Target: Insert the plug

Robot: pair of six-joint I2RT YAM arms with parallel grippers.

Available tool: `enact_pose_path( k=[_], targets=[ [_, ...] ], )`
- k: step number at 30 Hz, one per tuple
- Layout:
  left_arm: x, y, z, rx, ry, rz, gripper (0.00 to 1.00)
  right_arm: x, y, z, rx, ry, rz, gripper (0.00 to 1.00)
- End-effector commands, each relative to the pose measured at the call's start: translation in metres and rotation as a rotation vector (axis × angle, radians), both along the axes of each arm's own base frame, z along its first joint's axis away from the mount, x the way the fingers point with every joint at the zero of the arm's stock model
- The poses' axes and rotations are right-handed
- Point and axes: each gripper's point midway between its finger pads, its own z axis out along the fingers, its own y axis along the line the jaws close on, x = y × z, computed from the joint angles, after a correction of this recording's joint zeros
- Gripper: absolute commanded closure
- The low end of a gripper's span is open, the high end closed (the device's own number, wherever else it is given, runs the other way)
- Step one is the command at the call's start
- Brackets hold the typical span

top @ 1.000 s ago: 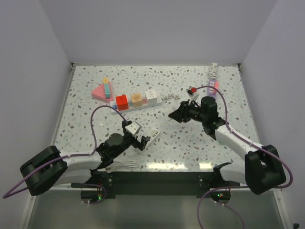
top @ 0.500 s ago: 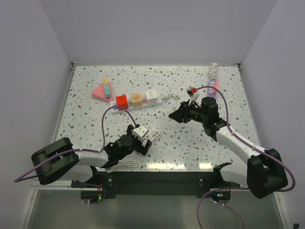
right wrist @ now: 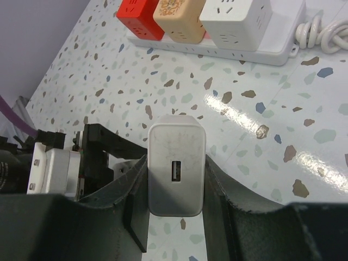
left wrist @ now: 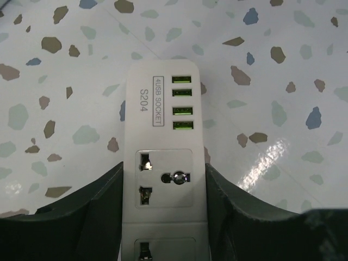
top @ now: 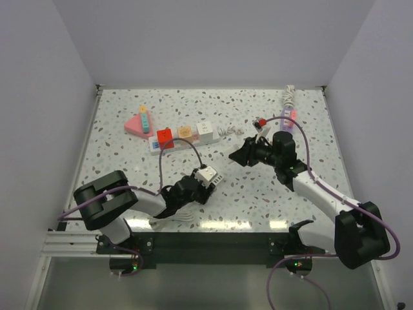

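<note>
A white power strip [left wrist: 163, 125] with several green USB ports and a universal socket lies flat on the speckled table [top: 271, 103]. My left gripper [left wrist: 166, 190] straddles it, a black finger pressed on each long side. From above, the left gripper [top: 210, 179] sits near the table's front centre. My right gripper [right wrist: 175, 179] is shut on a white plug [right wrist: 175, 157], a charger block whose USB port faces the camera, held above the table. In the top view the right gripper [top: 236, 155] hovers right of centre, up and to the right of the strip.
A second power strip [top: 184, 137] carrying red, tan and white cube adapters [right wrist: 187, 13] lies at the back left. A pink triangular piece [top: 134, 124] is beside it. A purple-pink item [top: 288, 111] sits at the back right. White cable [top: 169, 221] trails by the front edge.
My left arm has swung right along the front of the table to the white power strip, and its jaws have closed in on the strip's sides. The right arm has hardly moved.
</note>
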Motion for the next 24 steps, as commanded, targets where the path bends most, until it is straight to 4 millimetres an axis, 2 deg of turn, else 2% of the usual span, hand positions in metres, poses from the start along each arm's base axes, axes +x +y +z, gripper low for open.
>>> enact_pose_path(
  k=[1, 2, 3, 5, 6, 8, 9, 11, 12, 13, 15, 16, 17, 18, 19, 21, 22, 24],
  targets=[
    [0.006, -0.029, 0.007, -0.044, -0.017, -0.058, 0.71, 0.010, -0.001, 0.030, 0.009, -0.121, -0.022, 1.00],
    [0.009, -0.033, 0.002, -0.035, -0.017, -0.061, 0.93, 0.011, -0.003, 0.030, 0.004, -0.126, -0.030, 1.00],
    [0.017, -0.043, 0.009, -0.046, -0.040, -0.066, 1.00, 0.011, -0.004, 0.030, -0.004, -0.128, -0.037, 1.00],
    [0.019, -0.055, 0.002, -0.032, -0.041, -0.108, 1.00, 0.014, -0.009, 0.028, -0.027, -0.126, -0.065, 1.00],
    [0.025, -0.068, 0.011, -0.039, -0.078, -0.142, 1.00, 0.015, -0.012, 0.025, -0.044, -0.121, -0.076, 1.00],
    [0.029, -0.081, 0.010, -0.039, -0.090, -0.178, 1.00, 0.019, -0.019, 0.023, -0.073, -0.123, -0.119, 1.00],
    [0.035, -0.092, 0.020, -0.052, -0.121, -0.197, 1.00, 0.020, -0.023, 0.018, -0.096, -0.114, -0.133, 1.00],
    [0.040, -0.099, 0.022, -0.050, -0.142, -0.245, 1.00, 0.025, -0.031, 0.014, -0.128, -0.112, -0.183, 1.00],
    [0.049, -0.101, 0.027, -0.050, -0.166, -0.245, 1.00, 0.024, -0.035, 0.011, -0.148, -0.101, -0.193, 1.00],
    [0.046, -0.104, 0.029, -0.061, -0.168, -0.281, 0.94, 0.024, -0.037, 0.009, -0.157, -0.096, -0.202, 1.00],
    [0.053, -0.097, 0.031, -0.060, -0.183, -0.284, 0.70, 0.023, -0.040, 0.004, -0.173, -0.083, -0.215, 1.00],
    [0.053, -0.095, 0.036, -0.069, -0.193, -0.290, 0.46, 0.022, -0.040, 0.001, -0.177, -0.074, -0.216, 1.00],
    [0.055, -0.092, 0.039, -0.069, -0.200, -0.286, 0.26, 0.020, -0.041, -0.003, -0.181, -0.059, -0.217, 1.00],
    [0.057, -0.082, 0.037, -0.058, -0.200, -0.275, 0.18, 0.018, -0.038, -0.006, -0.187, -0.051, -0.209, 1.00],
    [0.057, -0.079, 0.049, -0.077, -0.221, -0.274, 0.11, 0.017, -0.037, -0.008, -0.194, -0.043, -0.207, 1.00],
    [0.052, -0.066, 0.051, -0.077, -0.230, -0.277, 0.06, 0.012, -0.030, -0.017, -0.228, -0.025, -0.191, 1.00],
    [0.047, -0.064, 0.063, -0.098, -0.249, -0.296, 0.02, 0.010, -0.027, -0.020, -0.241, -0.021, -0.182, 1.00],
    [0.038, -0.056, 0.063, -0.083, -0.245, -0.321, 0.00, 0.009, -0.020, -0.024, -0.254, -0.022, -0.153, 1.00]
  ],
)
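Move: Gripped in the left fingers already, the small power strip is to go beneath the white plug in the right hand, about 8 cm ahead of the left hand, 7 cm to its right and 14 cm above. The strip's coiled cable lies some 12 cm left and 9 cm back of the left hand. From the right hand the strip is roughly 8 cm back, 7 cm left and 14 cm down, and the white adapter on the large strip about 10 cm ahead, 9 cm left and 11 cm down. Sliding the small strip along the table, the left hand goes right about 9 cm and somewhat forward, turning some 15 degrees clockwise, then opens, lets go and backs off left, rising slightly. The right hand keeps its pinch on the plug, shifts right, then sinks about 3.5 cm over the strip and eases back left at the last, its fingers tipping down and swinging clockwise. ##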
